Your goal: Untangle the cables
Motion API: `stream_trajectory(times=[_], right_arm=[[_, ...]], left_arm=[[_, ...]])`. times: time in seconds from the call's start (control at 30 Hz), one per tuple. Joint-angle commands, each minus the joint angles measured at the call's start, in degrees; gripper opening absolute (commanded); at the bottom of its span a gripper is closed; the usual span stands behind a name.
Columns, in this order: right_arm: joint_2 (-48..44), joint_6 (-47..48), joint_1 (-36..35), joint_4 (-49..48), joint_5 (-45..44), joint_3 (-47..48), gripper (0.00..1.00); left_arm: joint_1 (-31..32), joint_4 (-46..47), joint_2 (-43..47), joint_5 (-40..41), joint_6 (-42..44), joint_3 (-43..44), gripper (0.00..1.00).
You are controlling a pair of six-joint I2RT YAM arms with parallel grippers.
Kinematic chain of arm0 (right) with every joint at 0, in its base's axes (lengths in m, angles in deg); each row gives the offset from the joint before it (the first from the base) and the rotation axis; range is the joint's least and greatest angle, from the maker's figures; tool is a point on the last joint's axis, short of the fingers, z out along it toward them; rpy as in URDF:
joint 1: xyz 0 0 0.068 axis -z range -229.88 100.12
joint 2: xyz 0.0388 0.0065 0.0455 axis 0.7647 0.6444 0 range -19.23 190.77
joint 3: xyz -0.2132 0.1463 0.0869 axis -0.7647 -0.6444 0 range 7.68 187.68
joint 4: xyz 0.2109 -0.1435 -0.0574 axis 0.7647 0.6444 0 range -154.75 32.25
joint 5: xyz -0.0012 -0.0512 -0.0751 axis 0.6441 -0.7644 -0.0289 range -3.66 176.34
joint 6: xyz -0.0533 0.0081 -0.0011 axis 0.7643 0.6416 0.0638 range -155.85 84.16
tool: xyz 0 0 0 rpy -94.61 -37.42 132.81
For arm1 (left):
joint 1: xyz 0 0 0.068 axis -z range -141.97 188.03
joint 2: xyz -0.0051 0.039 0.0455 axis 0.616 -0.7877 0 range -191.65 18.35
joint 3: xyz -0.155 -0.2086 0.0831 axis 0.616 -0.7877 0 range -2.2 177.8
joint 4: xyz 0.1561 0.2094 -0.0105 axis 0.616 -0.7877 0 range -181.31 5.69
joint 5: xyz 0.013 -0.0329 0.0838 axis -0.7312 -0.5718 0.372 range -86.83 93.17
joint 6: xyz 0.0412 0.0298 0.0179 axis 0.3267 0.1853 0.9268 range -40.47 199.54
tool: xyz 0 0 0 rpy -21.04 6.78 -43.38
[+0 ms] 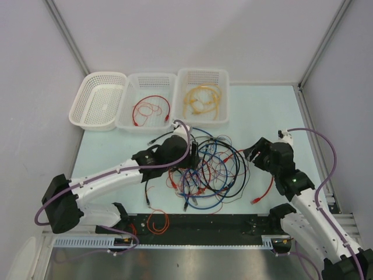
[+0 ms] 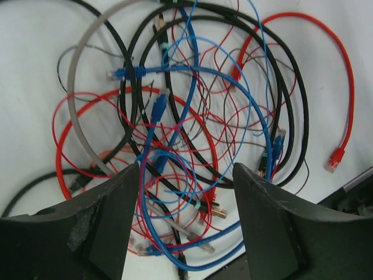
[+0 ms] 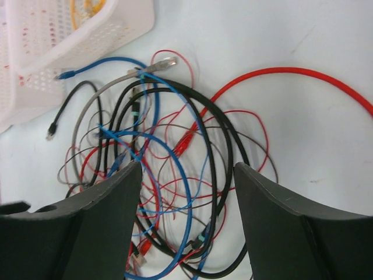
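The cables lie in one tangled heap at the table's middle: thin red, blue, black and grey loops with small plug ends. My left gripper hovers over the heap's left side. It is open, and in the left wrist view the tangle lies below and between its fingers with nothing pinched. My right gripper stands open just right of the heap. The right wrist view shows black and blue loops under the right gripper's gap. A thick red cable trails off to the right.
Three white baskets line the back: an empty one, one with a red cable and one with yellow cables. An orange cable lies on the black strip at the front edge. Walls close in left and right.
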Motion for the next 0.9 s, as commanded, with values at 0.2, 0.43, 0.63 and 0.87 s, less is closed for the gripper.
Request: stream_trajectory(times=[0.2, 0.43, 0.63, 0.87], right_arm=[[10.4, -4.8, 6.7, 1.3, 2.1, -0.6, 0.71], [3.9, -6.6, 5.0, -0.9, 2.1, -2.1, 0.68], [2.3, -6.6, 3.2, 1.7, 1.3, -2.1, 0.68], [2.0, -5.9, 2.8, 2.6, 0.9, -2.1, 0.68]], left_arm=[[0.0, -8.6, 4.9, 7.4, -13.1, -7.7, 0.71], [-9.3, -0.9, 4.9, -0.9, -14.2, -18.6, 0.68], [-9.7, 3.1, -4.2, -3.4, -11.0, -18.2, 0.73], [-9.7, 7.3, -10.0, -6.8, -11.6, -18.5, 0.68]])
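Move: The red cable, just above its plug at the tangle's left edge, lies some 9 cm left of the left hand, 2 cm back and about 16 cm below. Its red plug is about 3 cm nearer the base than that stretch, 1 cm to its right, and a black plug is 3 cm beyond it, also 1 cm right. From the right hand, the same stretch of cable is about 32 cm left, 4 cm back and 15 cm down. No contact can be made out: the left hand comes down some 14 cm onto the tangle's left edge towards the red cable, swinging about 11 cm left, then easing 3 cm back right. Its open fingers tip steeper and turn counter-clockwise, each by nearly 20 degrees. The right hand, also open, dips about 6 cm over the tangle's right side, then rises halfway back. ##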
